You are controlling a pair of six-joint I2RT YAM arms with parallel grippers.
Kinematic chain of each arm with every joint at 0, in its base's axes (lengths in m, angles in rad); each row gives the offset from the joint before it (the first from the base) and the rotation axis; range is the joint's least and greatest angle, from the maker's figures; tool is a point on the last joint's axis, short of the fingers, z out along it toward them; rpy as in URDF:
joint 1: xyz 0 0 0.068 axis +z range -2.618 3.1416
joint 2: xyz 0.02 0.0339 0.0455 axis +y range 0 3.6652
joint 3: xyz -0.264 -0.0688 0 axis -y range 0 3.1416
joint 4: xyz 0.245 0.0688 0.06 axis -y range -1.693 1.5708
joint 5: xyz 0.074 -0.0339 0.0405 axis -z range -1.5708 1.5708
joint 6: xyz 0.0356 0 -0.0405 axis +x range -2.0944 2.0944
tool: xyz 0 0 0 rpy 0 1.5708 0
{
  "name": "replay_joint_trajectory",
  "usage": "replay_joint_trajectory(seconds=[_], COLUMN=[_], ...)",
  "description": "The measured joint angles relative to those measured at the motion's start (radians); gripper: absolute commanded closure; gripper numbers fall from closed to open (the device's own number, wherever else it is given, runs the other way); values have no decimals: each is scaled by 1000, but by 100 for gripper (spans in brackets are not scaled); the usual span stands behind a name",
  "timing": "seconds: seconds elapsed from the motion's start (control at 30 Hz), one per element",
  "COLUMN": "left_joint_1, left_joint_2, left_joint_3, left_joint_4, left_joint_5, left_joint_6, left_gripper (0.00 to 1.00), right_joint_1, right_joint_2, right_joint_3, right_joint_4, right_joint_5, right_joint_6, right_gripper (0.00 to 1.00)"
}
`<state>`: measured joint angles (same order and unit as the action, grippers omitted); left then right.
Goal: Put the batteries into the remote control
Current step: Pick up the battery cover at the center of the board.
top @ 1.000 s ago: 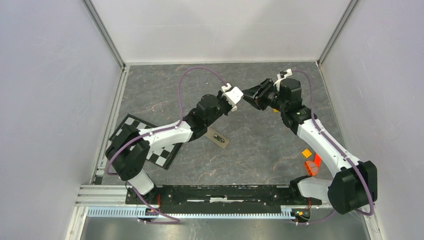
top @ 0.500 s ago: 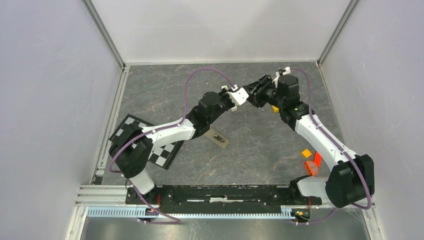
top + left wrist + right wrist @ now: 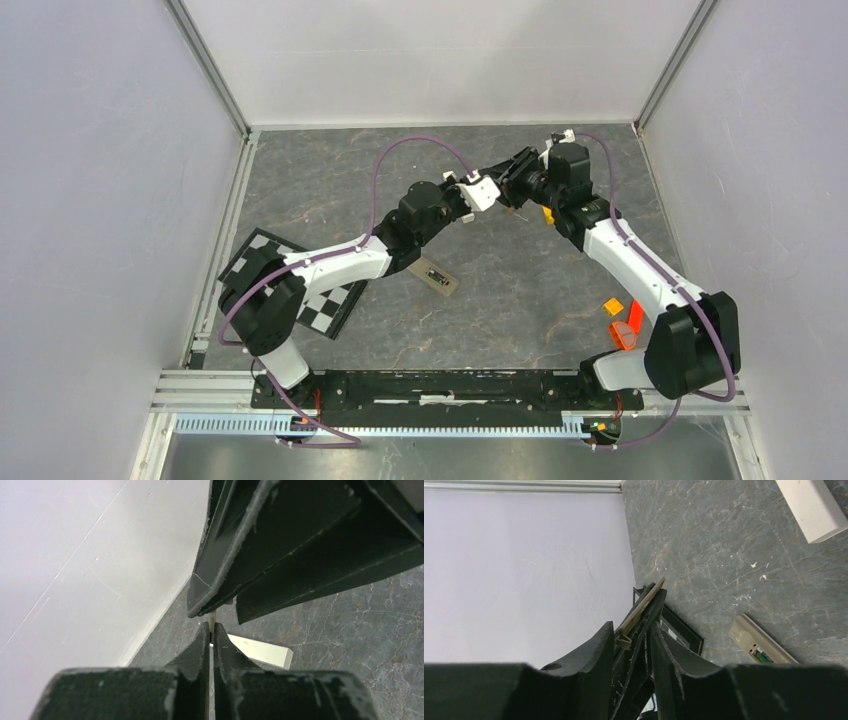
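Observation:
The remote control (image 3: 438, 278) lies back-up on the table mid-floor, its battery recess (image 3: 764, 655) open with a small green patch inside. No loose batteries show. My left gripper (image 3: 211, 630) is shut on a thin tan cover plate (image 3: 640, 611) held edge-on above the table. My right gripper (image 3: 633, 627) faces it tip to tip at the back centre (image 3: 508, 185). Its jaws stand apart, with the left gripper's fingertips and the plate between them. I cannot tell whether they press on the plate.
A longer white bar (image 3: 262, 651) lies on the floor under the two grippers. A yellow piece (image 3: 548, 213) sits beside the right wrist. Orange pieces (image 3: 622, 322) lie at the right. A checkerboard (image 3: 325, 305) lies at the left. Walls enclose three sides.
The left gripper has shifted only slightly with the plate, and so has the right gripper. The right jaws now straddle the left fingertips.

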<state>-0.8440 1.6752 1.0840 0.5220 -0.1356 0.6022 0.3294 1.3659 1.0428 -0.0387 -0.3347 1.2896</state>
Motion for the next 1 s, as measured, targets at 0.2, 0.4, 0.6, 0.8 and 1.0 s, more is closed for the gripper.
replay_joint_trajectory(seconds=[0.2,0.4,0.6,0.8,1.0], left_joint_1=[-1,-5,3,137,400], left_joint_2=[0,0,-9,-94,-134], left_joint_3=[2,26,274,224,47], left_joint_4=[-12,-65,-491,-569,-291], left_joint_5=[0,-20,40,382,718], left_joint_6=[6,-49,-300,-697,-1211], left_gripper=[81,13,0,0,0], right_joint_1=[3,3,-18,-60,-87], right_joint_2=[3,-7,-55,-97,-154], right_joint_3=[-9,-61,-152,-233,-328], right_joint_4=[47,113,246,376,578], right_joint_5=[-5,-13,-47,-94,-154], right_joint_6=[37,61,70,56,81], right_gripper=[100,100,100,100,100])
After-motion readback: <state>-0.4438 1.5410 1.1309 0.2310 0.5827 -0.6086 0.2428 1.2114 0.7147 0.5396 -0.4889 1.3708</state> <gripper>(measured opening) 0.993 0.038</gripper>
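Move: Pinched in the left hand's shut fingers, the battery cover has its middle about 2 cm to the right of that hand and level with it. White box: 1 cm back, 3 cm left, about 22 cm below the left hand; remote: some 17 cm back, 8 cm left, same depth. From the right hand, the cover lies about 1 cm ahead and 2 cm left, between its half-open fingers, and the orange block about 2 cm back, 5 cm right, 24 cm below. Closing its half-open fingers, the right hand pinches the free end of the battery cover while the left still holds the other; then the left opens wide and lets go, backs off about 4 cm, and swings some 6 cm left and slightly up, wrist rolling and tipping its fingers down some 75 degrees in all. The right carries the cover up nearly 4 cm, back and rightward, fingers tilting upward. ##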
